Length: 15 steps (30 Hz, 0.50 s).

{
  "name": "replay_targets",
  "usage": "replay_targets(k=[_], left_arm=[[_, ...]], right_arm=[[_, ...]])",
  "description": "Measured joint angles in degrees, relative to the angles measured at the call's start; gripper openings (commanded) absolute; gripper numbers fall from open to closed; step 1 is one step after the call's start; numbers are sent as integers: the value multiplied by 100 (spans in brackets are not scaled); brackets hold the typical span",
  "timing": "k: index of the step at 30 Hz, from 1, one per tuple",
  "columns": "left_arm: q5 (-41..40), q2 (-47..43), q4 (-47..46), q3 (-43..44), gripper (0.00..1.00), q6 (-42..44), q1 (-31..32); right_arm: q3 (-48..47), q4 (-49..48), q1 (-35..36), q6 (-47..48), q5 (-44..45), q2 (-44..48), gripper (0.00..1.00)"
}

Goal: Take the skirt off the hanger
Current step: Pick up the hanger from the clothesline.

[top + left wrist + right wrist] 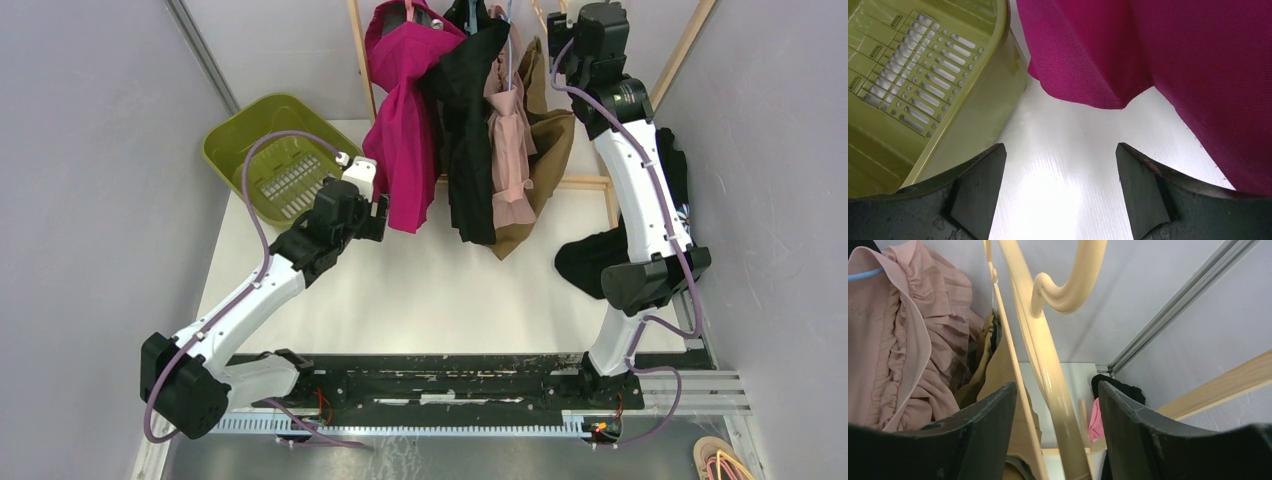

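A brown garment (540, 150), apparently the skirt, hangs at the right end of the rail from a cream hanger (1048, 355). In the right wrist view its brown cloth (1003, 375) drops beside the hanger's thin lower bar. My right gripper (590, 20) (1057, 385) is raised at the rail. Its jaws stand open around the hanger's thick cream arm, with a gap on each side. My left gripper (372, 205) (1060, 146) is open and holds nothing, well above the white table beside the lower part of a magenta garment (1148, 50).
Magenta (405, 140), black (470, 130) and pink ruffled (510, 140) garments hang left of the brown one. A green basket (250, 130) sits at the back left, close to the left gripper. Dark cloth (590, 260) lies on the table by the right arm. A wooden rack frame (585, 182) stands behind.
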<state>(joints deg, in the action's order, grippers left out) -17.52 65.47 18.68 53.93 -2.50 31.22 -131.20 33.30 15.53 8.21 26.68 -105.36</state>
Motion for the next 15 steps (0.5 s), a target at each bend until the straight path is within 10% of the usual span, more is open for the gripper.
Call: replay_targets(k=[6,15], left_arm=[[-22,92,7,0,88,-2,0],[-37,155,2,0,88,-2,0]], right_arm=[[188,-216,-114,-216,-286,2,1],[1003,-892,-155,-625,-901,402,1]])
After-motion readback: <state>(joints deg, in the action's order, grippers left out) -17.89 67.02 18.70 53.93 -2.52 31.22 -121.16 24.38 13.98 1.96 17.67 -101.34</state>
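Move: The hanger's pale wooden arm already runs between the right hand's open fingers, about 1 cm ahead of the finger point and level with it. The brown skirt hangs about 15 cm below this hand, 3 cm to its left and neither ahead nor back. The pink skirt is roughly 7 cm to the left, 2 cm ahead and 8 cm below. From the left hand the hanger lies some 19 cm ahead, 25 cm to the right and 25 cm above. The hanger's wooden arm is pinched between the right fingers, which close on it as the hand eases about 1 cm forward and slightly down. Gripping it, the hand then shifts about 2 cm left, towards the pink skirt, drawing back slightly and rolling right side down while turning some 5 to 10 degrees counter-clockwise. ##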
